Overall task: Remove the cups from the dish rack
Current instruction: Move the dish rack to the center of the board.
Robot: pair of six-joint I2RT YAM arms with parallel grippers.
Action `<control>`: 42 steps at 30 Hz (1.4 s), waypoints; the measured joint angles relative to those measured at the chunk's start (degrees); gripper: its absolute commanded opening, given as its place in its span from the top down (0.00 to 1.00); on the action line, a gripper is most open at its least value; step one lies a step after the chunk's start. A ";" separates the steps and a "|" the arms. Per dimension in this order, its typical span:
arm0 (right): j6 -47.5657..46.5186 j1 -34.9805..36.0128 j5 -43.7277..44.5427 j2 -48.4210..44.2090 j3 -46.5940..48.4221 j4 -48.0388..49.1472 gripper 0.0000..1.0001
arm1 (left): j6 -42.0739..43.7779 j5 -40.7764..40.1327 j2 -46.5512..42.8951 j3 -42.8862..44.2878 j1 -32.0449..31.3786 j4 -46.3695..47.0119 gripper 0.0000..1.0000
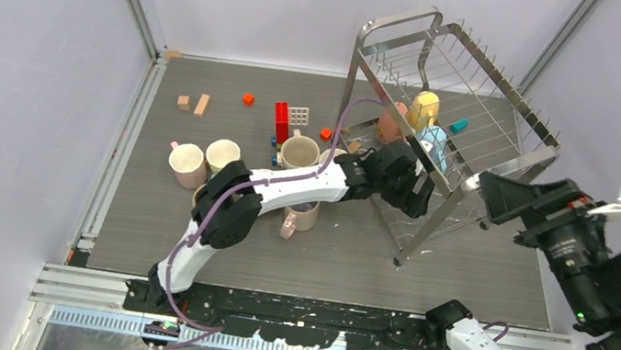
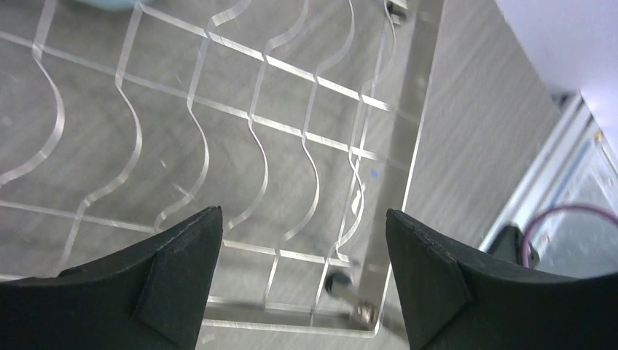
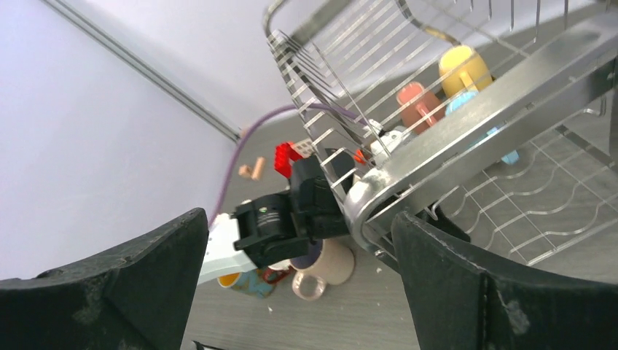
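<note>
The dish rack (image 1: 455, 113) stands at the back right, and a yellow cup (image 1: 425, 109), a salmon cup (image 1: 392, 122) and a light blue cup (image 1: 433, 147) sit in it. My left gripper (image 1: 407, 185) reaches into the rack's lower tier from the left. It is open (image 2: 304, 219) over the wavy wire floor (image 2: 255, 131), holding nothing. My right gripper (image 1: 483, 190) hangs open beside the rack's front right corner, also holding nothing. In the right wrist view the rack (image 3: 510, 109) and the yellow cup (image 3: 466, 67) lie beyond the spread right gripper (image 3: 297, 219). Pink (image 1: 188, 164), pale yellow (image 1: 222, 154) and beige (image 1: 299, 151) cups stand on the table.
Another cup (image 1: 301, 215) stands under the left arm. A red block (image 1: 281, 121), an orange block (image 1: 247, 99) and wooden blocks (image 1: 193, 104) are scattered at the back left. Walls close in the table on three sides.
</note>
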 measured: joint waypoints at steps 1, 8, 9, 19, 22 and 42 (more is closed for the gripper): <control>-0.15 0.00 -0.04 0.00 1.40 -0.20 0.00 | 0.02 -1.09 0.81 1.36 0.11 0.31 0.16; -1.20 0.00 -1.79 0.92 8.63 -1.18 0.00 | 0.24 -8.79 7.65 10.29 0.46 2.82 0.16; -1.40 0.00 -2.12 1.46 9.42 -1.25 0.00 | 0.26 -9.35 8.44 10.82 0.55 3.37 0.16; -1.66 0.00 -4.83 4.94 10.69 -1.16 0.00 | -0.33 -7.87 13.49 13.40 1.01 11.54 0.18; -1.66 0.00 -5.25 5.05 10.64 -1.18 0.00 | -1.46 -4.94 13.49 12.92 1.05 16.65 0.19; -1.86 0.00 -7.34 6.38 9.57 -1.14 0.00 | -7.72 4.44 30.95 33.99 1.79 27.43 0.19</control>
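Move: Just inside the dish rack's left side, the left hand has the lower shelf's near right corner about 20 cm to its right, 5 cm ahead and 8 cm below. The blue cup stands roughly 15 cm ahead, 3 cm right and 5 cm lower; the near left corner is 8 cm back, 1 cm right and 8 cm below. From the right hand, the upper near left corner lies about 8 cm ahead, 5 cm left and 5 cm below. Reaching deeper between the shelves, the left hand first goes forward about 7 cm, then mostly right towards the lower shelf's near right corner, some 13 cm right in all and ending slightly higher, closing in on the blue cup. Its open fingers swing up some 30 degrees to point almost level. The open right hand rises about 5 cm with a slight pull back, then eases forward and left over the upper near corner. ##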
